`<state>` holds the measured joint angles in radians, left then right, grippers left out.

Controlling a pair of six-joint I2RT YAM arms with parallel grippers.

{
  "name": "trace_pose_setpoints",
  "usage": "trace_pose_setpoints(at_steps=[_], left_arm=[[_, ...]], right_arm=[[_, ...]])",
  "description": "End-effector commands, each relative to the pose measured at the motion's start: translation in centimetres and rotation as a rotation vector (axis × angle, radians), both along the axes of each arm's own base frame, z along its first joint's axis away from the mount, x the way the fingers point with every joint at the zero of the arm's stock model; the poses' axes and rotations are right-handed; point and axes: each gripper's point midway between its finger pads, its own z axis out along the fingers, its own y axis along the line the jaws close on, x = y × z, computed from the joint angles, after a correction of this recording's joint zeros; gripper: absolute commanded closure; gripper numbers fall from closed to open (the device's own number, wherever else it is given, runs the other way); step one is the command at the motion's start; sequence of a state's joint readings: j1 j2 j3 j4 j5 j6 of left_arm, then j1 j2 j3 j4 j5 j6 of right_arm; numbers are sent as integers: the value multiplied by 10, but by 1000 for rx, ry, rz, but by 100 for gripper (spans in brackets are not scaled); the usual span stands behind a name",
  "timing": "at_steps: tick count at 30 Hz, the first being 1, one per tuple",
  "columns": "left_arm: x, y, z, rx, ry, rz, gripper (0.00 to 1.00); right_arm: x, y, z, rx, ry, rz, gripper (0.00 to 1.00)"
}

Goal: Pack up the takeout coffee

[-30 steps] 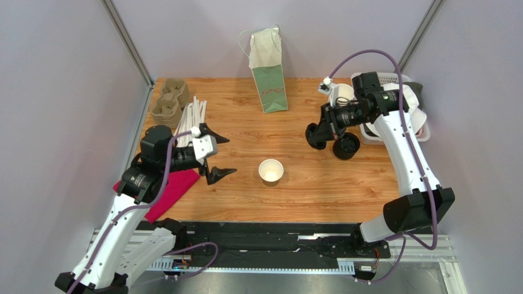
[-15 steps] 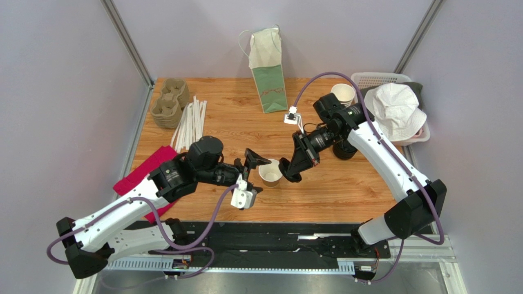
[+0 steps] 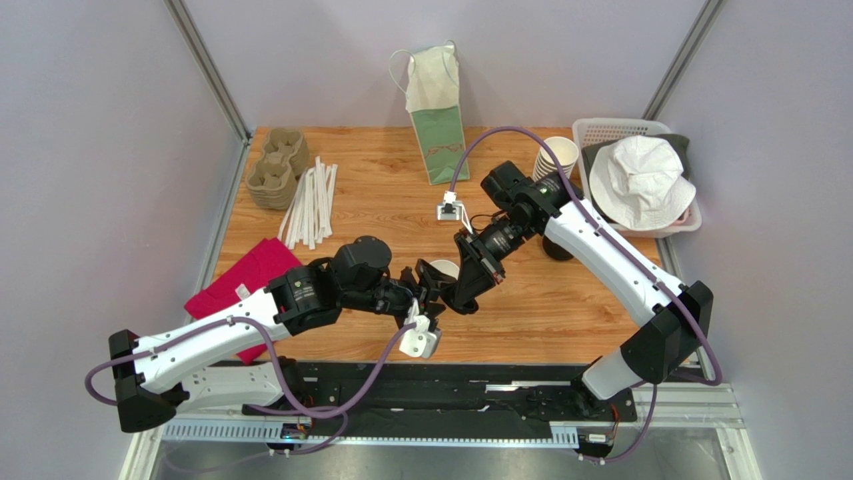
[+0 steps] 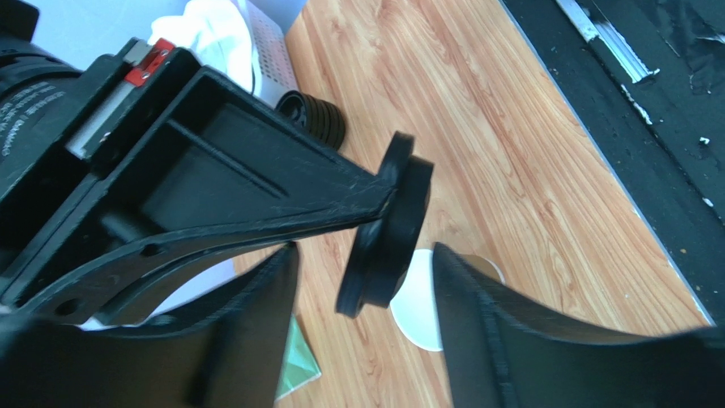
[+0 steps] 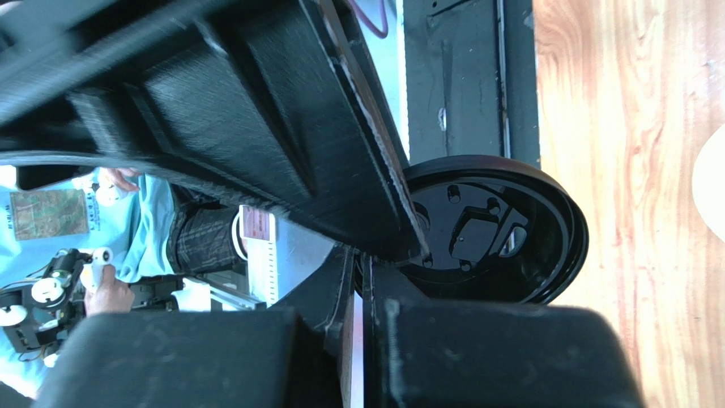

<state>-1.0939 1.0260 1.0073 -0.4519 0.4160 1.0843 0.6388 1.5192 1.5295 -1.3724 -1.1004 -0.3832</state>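
Observation:
A lidless kraft paper cup (image 3: 444, 266) stands at the table's centre, mostly hidden by both grippers; its white inside shows in the left wrist view (image 4: 414, 310). No cup with a lid on is in view. My right gripper (image 3: 459, 288) is shut on the rim of a round black lid (image 5: 493, 229) and holds it tilted on edge well above the cup. My left gripper (image 4: 366, 340) is open, with its two fingers either side of the lid (image 4: 391, 229), high above the cup, touching neither. In the top view it (image 3: 429, 290) meets the right gripper over the cup.
A green paper bag (image 3: 438, 130) stands at the back centre. Stacked lidless cups (image 3: 558, 155), a stack of black lids (image 4: 315, 119) and a white basket (image 3: 601, 130) holding a white hat are at the right. Cup carriers (image 3: 278, 165), white straws (image 3: 310, 200) and a red cloth (image 3: 250, 285) lie at the left.
Both arms have swung in to the centre cup. The right gripper brought the black lid from the right side. The left gripper came from over the red cloth.

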Motion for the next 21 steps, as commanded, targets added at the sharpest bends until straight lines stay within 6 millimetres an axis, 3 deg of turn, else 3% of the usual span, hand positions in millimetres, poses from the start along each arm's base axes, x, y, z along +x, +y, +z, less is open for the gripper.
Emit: trace_pose_setpoints(at_steps=[1,8,9,12,13,16,17,19,20,21], left_arm=[[-12,-5,3,1,13,-46,42],[-14,-5,-1,30,104,-13,85],[-12,-4,0,26,117,6,97],[-1,-2,7,-4,259,154,100],[9,4,15,-31,314,209,100],[11,12,34,-105,574,305,100],[20,19,46,-162,649,338,100],[26,25,59,-241,843,412,100],[33,33,71,-301,894,430,100],[40,34,87,-377,907,423,100]], right_arm=[[-21,-11,19,-29,85,27,100],[-16,-7,31,-9,49,42,100],[-13,-6,32,-5,36,43,100],[4,-4,35,-17,-63,27,97],[17,-4,44,-16,-136,2,93],[61,-13,63,4,-197,-133,61],[89,-23,83,47,-263,-226,44],[121,-35,98,50,-267,-371,37],[148,-47,102,66,-313,-459,35],[160,-52,103,63,-317,-518,34]])
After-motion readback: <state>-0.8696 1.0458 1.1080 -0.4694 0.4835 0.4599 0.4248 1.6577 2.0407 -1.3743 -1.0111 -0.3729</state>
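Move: The black lid, already held at its rim by the right gripper, lies between and just beyond the left gripper's open fingers, its middle about 4 cm to the left hand's right and 1 cm back; from the right hand it is 4 cm left and 2 cm back. The paper cup stands some 11 cm ahead of the left hand, 1 cm right and 17 cm below. From the right hand, the lid stack is roughly 24 cm ahead, 21 cm right, 20 cm lower. Hold the left gripper almost still and close its fingers to pinch the lid's near rim. Only then open the right gripper, let go and draw it away forward and up, about 12 cm out and 8 cm higher. Next carry the lid forward with the left hand about 4 cm, slightly left and up, rolling the wrist and swinging the fingertips forward, some 40 degrees in all. ##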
